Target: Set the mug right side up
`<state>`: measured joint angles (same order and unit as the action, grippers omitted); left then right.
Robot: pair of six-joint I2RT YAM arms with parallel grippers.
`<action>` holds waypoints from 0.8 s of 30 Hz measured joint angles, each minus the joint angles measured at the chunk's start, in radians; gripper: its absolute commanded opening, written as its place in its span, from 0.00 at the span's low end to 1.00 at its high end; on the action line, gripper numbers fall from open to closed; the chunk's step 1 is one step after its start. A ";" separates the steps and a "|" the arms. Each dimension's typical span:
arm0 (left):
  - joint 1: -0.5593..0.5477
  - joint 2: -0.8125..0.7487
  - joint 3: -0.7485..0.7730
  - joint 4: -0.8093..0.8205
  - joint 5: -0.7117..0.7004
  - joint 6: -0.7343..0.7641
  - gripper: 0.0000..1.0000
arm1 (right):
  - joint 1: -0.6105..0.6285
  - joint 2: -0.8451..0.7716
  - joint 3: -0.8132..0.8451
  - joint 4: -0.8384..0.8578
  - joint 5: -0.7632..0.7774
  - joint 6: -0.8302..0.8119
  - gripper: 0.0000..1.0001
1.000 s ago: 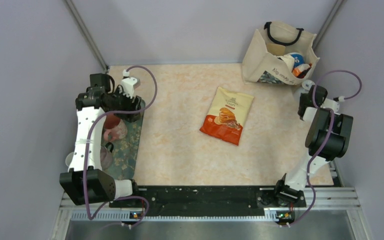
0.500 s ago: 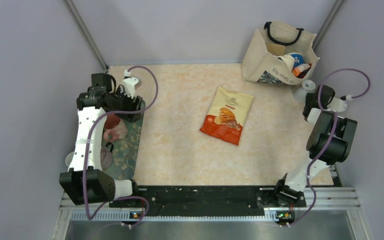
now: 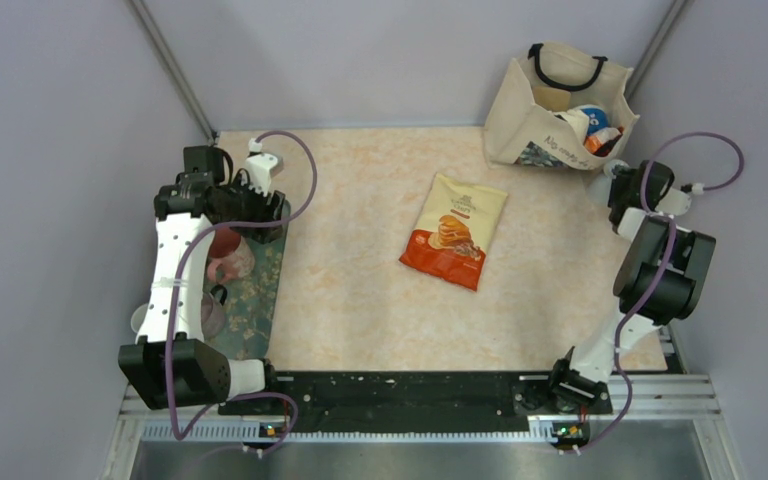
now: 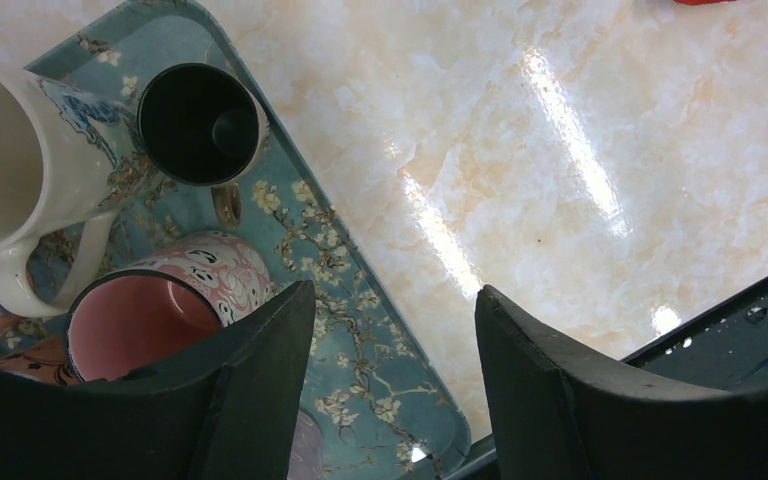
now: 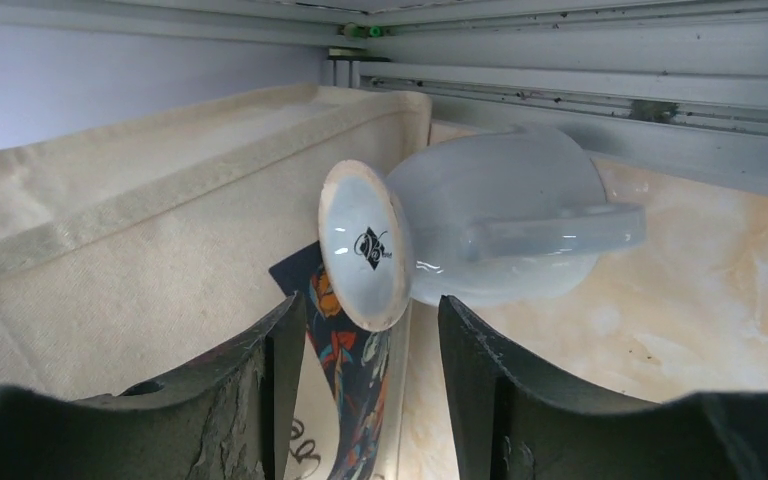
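Observation:
A pale blue-white mug (image 5: 500, 225) sits by the tote bag (image 5: 140, 250), its flat base turned to the right wrist camera and its handle (image 5: 560, 232) toward the table side. My right gripper (image 5: 372, 318) is open, and the rim of the mug's base lies just beyond its fingertips, not clamped. From above, the mug (image 3: 597, 184) shows as a pale patch beside the right gripper (image 3: 616, 186). My left gripper (image 4: 392, 300) hangs open and empty over the floral tray (image 4: 360, 330), above the left gripper's spot in the top view (image 3: 260, 207).
The tray (image 3: 260, 290) holds upright mugs: a black one (image 4: 200, 123), a white floral one (image 4: 10, 160) and a pink one (image 4: 150, 310). A red-and-yellow snack bag (image 3: 455, 230) lies mid-table. The tote bag (image 3: 558, 105) stands at the back right near the frame rail (image 5: 580, 100).
My right arm has risen a little beside the tote bag, closing in on the mug. The left arm has stayed over the tray.

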<state>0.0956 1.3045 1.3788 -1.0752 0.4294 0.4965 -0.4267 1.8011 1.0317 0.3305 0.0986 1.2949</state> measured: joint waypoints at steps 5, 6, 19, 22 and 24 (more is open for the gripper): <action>0.000 0.000 0.000 0.002 0.000 0.000 0.65 | 0.000 0.040 0.024 -0.015 -0.005 0.040 0.50; 0.000 0.000 0.000 0.002 0.000 0.000 0.65 | 0.000 0.043 0.024 -0.023 -0.005 0.045 0.48; -0.003 0.000 0.000 0.002 -0.005 0.003 0.65 | 0.000 0.087 0.097 -0.108 0.010 0.068 0.34; -0.003 -0.003 0.002 0.002 -0.013 0.007 0.65 | 0.000 0.087 0.100 -0.114 0.011 0.075 0.26; -0.003 -0.008 0.007 0.001 -0.019 0.010 0.65 | 0.000 0.087 0.102 -0.114 0.011 0.082 0.17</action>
<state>0.0921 1.2961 1.3861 -1.0740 0.4099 0.5064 -0.4267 1.8881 1.1336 0.2161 0.1101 1.3766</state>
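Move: The pale grey mug stands upside down just off the right fingertips, its middle about 3 cm ahead, 1 cm to the right and some 6 cm below, with its foot on top. The cloth bag stands about 10 cm ahead and 15 cm to the left of the right hand; the chip bag lies about 12 cm back, 44 cm left and 12 cm below. From the left hand the mug is about 90 cm right, 19 cm ahead and 17 cm lower. The right fingers come around the near edge of the mug's upturned foot, one over its flat underside and the other beneath its rim, narrowing from half open to under a third. To get there the hand sinks about 2 cm, also easing some 1 cm forward with a slight roll; whether they already pinch can't be seen. ##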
